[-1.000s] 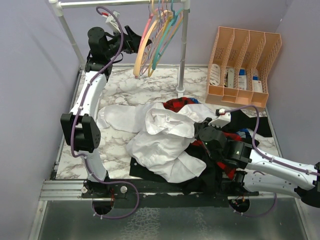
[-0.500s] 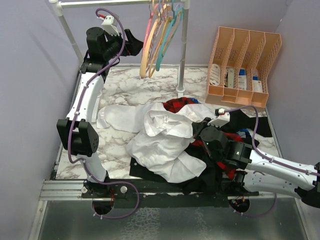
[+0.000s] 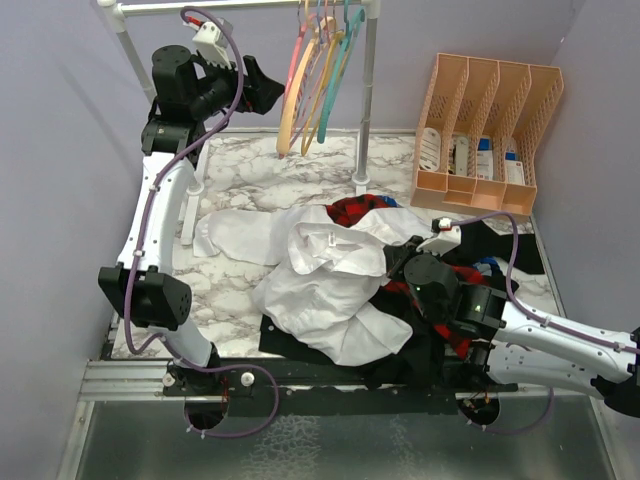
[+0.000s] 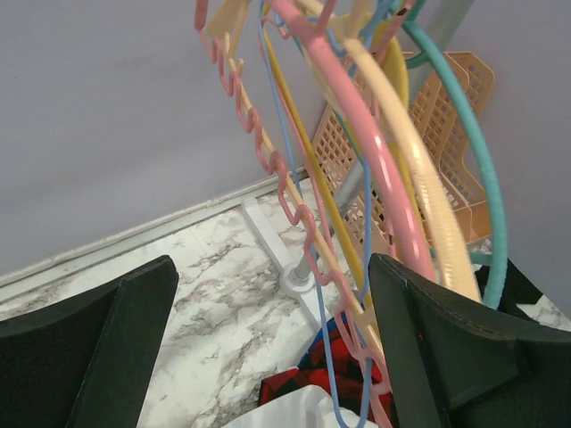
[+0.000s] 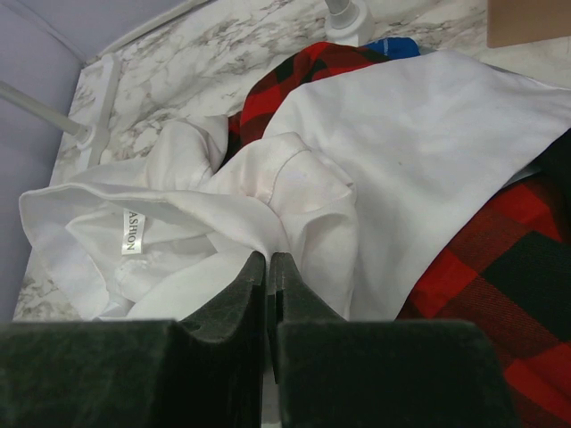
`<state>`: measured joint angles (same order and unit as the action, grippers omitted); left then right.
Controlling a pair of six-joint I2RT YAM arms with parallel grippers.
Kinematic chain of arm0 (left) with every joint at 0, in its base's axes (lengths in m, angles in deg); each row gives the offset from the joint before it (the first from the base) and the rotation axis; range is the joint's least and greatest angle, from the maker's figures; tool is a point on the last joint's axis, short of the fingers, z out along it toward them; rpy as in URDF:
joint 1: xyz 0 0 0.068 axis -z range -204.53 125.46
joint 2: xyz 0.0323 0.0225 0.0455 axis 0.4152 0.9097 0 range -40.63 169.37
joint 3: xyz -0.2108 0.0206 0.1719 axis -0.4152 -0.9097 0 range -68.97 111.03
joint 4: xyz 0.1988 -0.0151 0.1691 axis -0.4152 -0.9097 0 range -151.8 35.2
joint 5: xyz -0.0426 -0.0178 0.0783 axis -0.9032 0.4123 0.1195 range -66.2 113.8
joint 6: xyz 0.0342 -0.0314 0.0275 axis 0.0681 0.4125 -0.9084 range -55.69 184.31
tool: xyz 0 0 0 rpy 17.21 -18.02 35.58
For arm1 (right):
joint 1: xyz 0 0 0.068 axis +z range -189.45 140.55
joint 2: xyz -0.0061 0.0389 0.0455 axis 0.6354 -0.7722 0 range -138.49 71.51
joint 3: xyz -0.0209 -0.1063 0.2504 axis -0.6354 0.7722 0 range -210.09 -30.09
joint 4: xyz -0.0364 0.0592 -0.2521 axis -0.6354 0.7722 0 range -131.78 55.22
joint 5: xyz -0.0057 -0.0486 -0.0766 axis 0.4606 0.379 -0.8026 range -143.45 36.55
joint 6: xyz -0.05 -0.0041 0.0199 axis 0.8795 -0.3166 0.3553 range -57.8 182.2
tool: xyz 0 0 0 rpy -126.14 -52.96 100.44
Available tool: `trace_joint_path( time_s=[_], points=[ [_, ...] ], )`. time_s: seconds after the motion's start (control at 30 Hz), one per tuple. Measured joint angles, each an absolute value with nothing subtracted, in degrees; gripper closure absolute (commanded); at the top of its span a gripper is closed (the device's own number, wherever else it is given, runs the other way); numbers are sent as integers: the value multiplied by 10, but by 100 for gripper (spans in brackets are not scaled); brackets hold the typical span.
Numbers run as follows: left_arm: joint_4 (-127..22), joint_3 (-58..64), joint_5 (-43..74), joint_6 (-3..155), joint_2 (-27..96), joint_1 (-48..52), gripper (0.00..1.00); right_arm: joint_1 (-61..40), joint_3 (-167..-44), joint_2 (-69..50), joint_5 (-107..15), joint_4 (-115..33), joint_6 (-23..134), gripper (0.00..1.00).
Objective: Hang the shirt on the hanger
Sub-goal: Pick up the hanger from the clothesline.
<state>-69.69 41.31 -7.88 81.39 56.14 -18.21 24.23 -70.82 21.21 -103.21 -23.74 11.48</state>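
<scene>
The white shirt [image 3: 320,290] lies crumpled on the pile of clothes in the middle of the table. My right gripper [image 3: 395,265] is shut on a fold of the shirt [image 5: 419,152] near its collar, tips [image 5: 268,259] pinching the cloth. The thin pink hanger [image 4: 268,156] with wavy arms hangs on the rail among other hangers [image 3: 296,60]. My left gripper [image 3: 262,95] is raised beside them, open [image 4: 277,357]. The pink hanger's lower arm runs down beyond the tips of the wide-apart fingers.
A thick peach hanger [image 3: 285,120], a teal hanger [image 3: 335,90] and others share the rail. The rack's post [image 3: 365,100] stands behind the pile. A red plaid shirt [image 3: 355,208] and a black garment [image 3: 400,350] lie under the white one. A peach file organiser [image 3: 490,130] stands at the back right.
My left arm has risen and drawn back to the left, its gripper opening wider beside the hangers, which swung slightly. The right gripper and the shirt have not moved.
</scene>
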Motion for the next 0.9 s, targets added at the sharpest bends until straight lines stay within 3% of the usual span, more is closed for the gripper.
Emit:
trace_joint_path(
  time_s=[0.47,0.9],
  points=[
    [-731,408,-80,755,515,-182,5,242,-699,224,-1021,-239,119,99],
    [-651,477,-114,804,573,-177,11,242,-692,241,-1018,-238,119,99]
  ],
)
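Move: The pink hanger, nearest of the bunch on the clothesline, has its middle about 8 cm ahead of my open left hand, 6 cm to its right and some 4 cm higher, with its neck and hook above that. The cream hanger hangs roughly 3 cm right of the pink one, the teal one about 10 cm right of it. From my right hand, shut on the white shirt, the pink hanger is around 32 cm ahead, 20 cm left and 27 cm up. I ease my left hand back about 3 cm, away from the hangers, while it lifts a little; then I raise it further, creeping forward and slightly right again, towards the neck of the pink hanger. In all it climbs some 5 cm, its fingertips tilting up about 10 degrees and its fingers staying wide open, closed on nothing. ##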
